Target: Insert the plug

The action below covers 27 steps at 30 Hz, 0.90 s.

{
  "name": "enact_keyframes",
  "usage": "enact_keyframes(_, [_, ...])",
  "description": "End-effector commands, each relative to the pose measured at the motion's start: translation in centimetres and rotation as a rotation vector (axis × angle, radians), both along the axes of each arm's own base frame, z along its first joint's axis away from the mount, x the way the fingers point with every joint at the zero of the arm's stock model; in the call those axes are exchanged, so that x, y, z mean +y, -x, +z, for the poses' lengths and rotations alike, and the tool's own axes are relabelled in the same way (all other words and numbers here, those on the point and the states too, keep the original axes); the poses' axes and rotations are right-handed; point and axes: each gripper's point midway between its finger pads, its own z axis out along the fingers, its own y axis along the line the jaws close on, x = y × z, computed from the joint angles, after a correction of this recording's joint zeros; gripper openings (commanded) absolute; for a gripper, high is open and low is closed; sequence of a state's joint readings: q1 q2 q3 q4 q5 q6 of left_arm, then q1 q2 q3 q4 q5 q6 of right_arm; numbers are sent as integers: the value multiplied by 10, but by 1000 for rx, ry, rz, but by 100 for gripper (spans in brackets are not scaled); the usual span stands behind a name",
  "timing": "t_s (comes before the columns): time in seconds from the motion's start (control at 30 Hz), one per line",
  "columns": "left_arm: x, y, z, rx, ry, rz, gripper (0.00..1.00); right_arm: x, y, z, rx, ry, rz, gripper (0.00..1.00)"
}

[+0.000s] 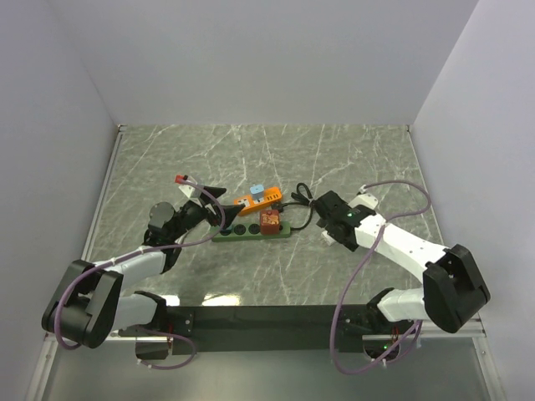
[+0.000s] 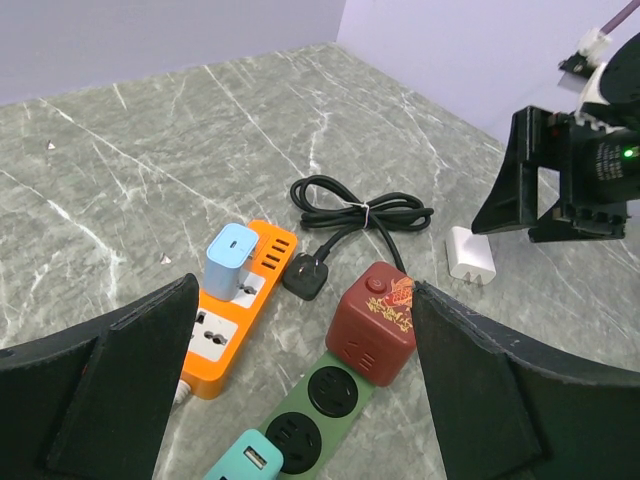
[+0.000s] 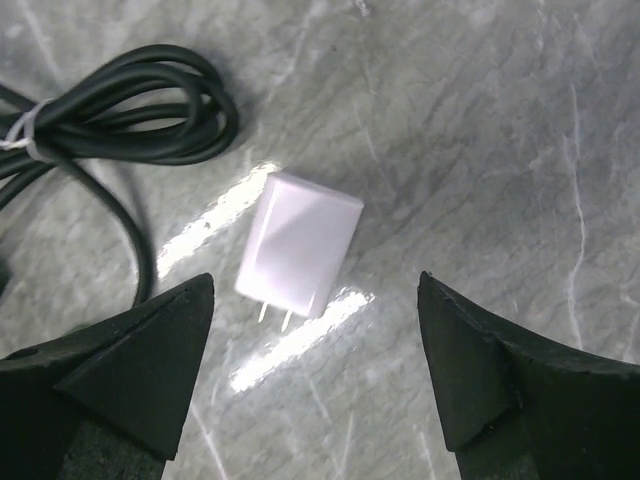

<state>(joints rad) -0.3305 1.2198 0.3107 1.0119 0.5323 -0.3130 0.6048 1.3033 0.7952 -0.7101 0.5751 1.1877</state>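
A white plug (image 3: pixel 298 243) lies flat on the marble table, prongs toward the camera. My right gripper (image 3: pixel 315 287) hovers over it, open, with its fingers on either side and clear of it. The plug (image 2: pixel 469 254) also shows in the left wrist view, right of the red cube socket (image 2: pixel 372 323). The cube sits on a green power strip (image 2: pixel 330 400) that has two free black sockets. My left gripper (image 2: pixel 305 290) hangs open above the strip, holding nothing. From above, the left gripper (image 1: pixel 221 214) is at the strip's left end and the right gripper (image 1: pixel 328 229) to its right.
An orange power strip (image 2: pixel 225 335) with a light blue adapter (image 2: pixel 232 258) lies behind the green one. A black plug (image 2: pixel 305 275) and its coiled cord (image 2: pixel 360 212) rest between the strips and the white plug. A teal USB adapter (image 2: pixel 245 462) sits at the green strip's near end.
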Motion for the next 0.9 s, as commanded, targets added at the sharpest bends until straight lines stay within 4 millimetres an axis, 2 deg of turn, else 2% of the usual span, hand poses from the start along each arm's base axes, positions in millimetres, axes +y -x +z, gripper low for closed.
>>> enact_keyframes(0.0, [1,3,12,-41,23,0,93,7,-20,4,-85,-86,-14,87])
enact_keyframes(0.27, [1,1,10,-35,19,2,94,0,-35,-11,-72,-77,-9,79])
enact_keyframes(0.77, [1,-1,6,-27,13,2,94,7,-27,-53,69,-80,11,70])
enact_keyframes(0.87, [1,-1,5,-25,11,2,94,10,-27,-57,72,-91,25,57])
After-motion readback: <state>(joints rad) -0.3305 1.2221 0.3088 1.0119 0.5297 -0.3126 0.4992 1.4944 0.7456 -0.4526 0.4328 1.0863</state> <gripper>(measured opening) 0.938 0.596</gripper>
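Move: The white plug lies on the table about 3 cm ahead of the right hand, 1 cm to its left and 6 cm below. The coiled black cable is some 11 cm farther out than the plug and 7 cm to its left; the red box is roughly 17 cm left of the plug and 2 cm farther out. From the idle left hand, the plug is some 26 cm right, about 2 cm back and 17 cm down. The right hand sinks about 5 cm, easing 2.5 cm forward, its partly closing fingers coming astride the white plug. ##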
